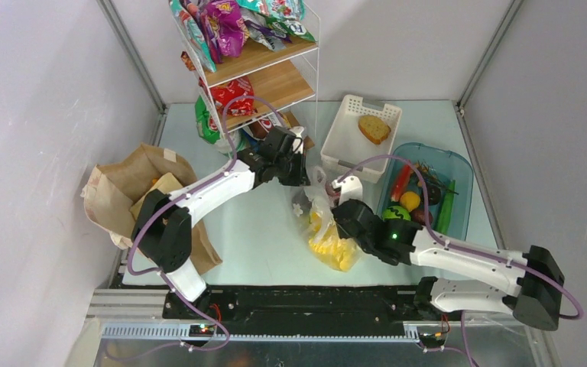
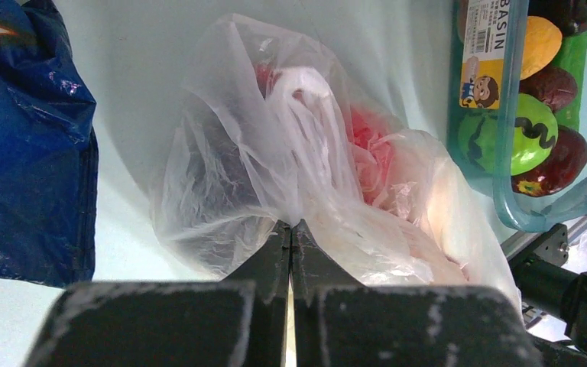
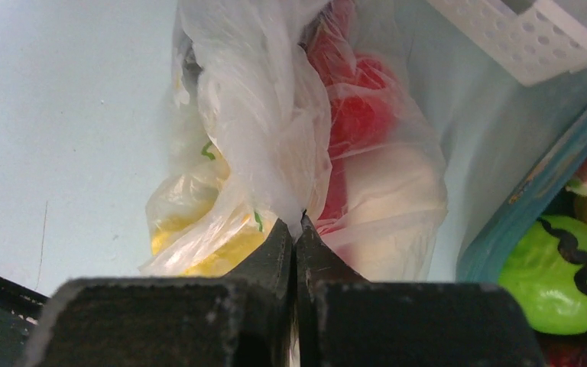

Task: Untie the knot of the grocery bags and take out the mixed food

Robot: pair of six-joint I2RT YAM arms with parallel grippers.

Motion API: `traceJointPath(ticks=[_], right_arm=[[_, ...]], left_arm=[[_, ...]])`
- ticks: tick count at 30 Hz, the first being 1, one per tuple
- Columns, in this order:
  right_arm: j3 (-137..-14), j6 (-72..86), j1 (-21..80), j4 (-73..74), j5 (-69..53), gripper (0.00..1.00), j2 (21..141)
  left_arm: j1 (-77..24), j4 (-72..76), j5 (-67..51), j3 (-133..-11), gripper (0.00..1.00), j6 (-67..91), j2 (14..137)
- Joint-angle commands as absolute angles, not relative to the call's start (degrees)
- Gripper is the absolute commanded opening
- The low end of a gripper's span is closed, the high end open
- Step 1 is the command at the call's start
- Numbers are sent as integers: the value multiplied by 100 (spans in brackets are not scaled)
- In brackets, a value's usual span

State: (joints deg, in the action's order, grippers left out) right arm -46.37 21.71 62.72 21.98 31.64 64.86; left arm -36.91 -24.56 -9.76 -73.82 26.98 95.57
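The clear plastic grocery bag [image 1: 323, 229] lies mid-table between both arms, its neck bunched and twisted. Yellow food [image 1: 335, 249] fills its near end, and red food [image 3: 361, 115] shows through the film. My left gripper [image 1: 304, 177] is shut on the bag's far top; in the left wrist view its tips [image 2: 292, 225] pinch the film [image 2: 229, 176]. My right gripper [image 1: 335, 209] is shut on the bag's bunched film [image 3: 252, 115] from the right, its tips meeting [image 3: 298, 219]. The brown paper bag [image 1: 134, 187] lies crumpled at the left wall.
A blue-tinted tub [image 1: 461, 174] with toy produce stands right of the bag. A white basket [image 1: 348, 141] holding a bread slice sits behind it. A wire shelf [image 1: 264, 73] of snack packets stands at the back. A blue packet [image 2: 30, 153] lies left of the bag.
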Motion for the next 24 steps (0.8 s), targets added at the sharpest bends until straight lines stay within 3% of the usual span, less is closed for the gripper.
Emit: traceJointPath(ticks=[1,11,12,14,15,17,20,24], right_arm=[[-4260,2656,6310,2500,3322,0,5876],[-3860,2966,6310,2664,3172,0,5050],[-3859,2960,6310,2655,3168,0,5048],[-3859,2942,6311,2609,3139,0,5047],[-3858,2937,6306,2577,3123,0,5046],[-3858,2939,6310,2533,3120,0,5052],[-3860,2917,6298,2496,3098,0,5061],[-3858,2874,6280,2447,3040,0,5050]], left_arm=[[-3403,-2328,-950,-7391,0,2718,9208],[-3327,-2328,-1077,-7417,2,2663,9054],[-3329,-2333,-1136,-7429,7,2650,9032],[-3371,-2342,-1268,-7448,32,2611,8895],[-3422,-2359,-1264,-7454,52,2549,8758],[-3514,-2456,-1150,-7455,72,2443,8511],[-3685,-2595,-975,-7435,86,2329,8127],[-4028,-2685,-788,-7379,93,2256,8031]])
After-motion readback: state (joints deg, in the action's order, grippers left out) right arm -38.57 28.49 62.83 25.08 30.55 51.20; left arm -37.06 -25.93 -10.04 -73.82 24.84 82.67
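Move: In the right fingers, the twisted neck of the grocery bags is pinched; from the left hand, whose tips are also shut on plastic, it lies about 9 cm back and 9 cm to the right at much the same height. The yellow food is some 12 cm back, 7 cm right and 7 cm below the left hand. The blue chip bag sits roughly 9 cm ahead, 10 cm left, and the white basket about 15 cm ahead, 15 cm right, both lower. Keeping its pinch on the twisted neck, the right hand draws it right and back about 4 cm, tilting slightly, then holds almost still. The left hand first eases forward and left about 2 cm with fingers shut, then opens wide, lets go of its plastic and lifts some 9 cm, speeding up and drawing back about 3 cm at the end. ##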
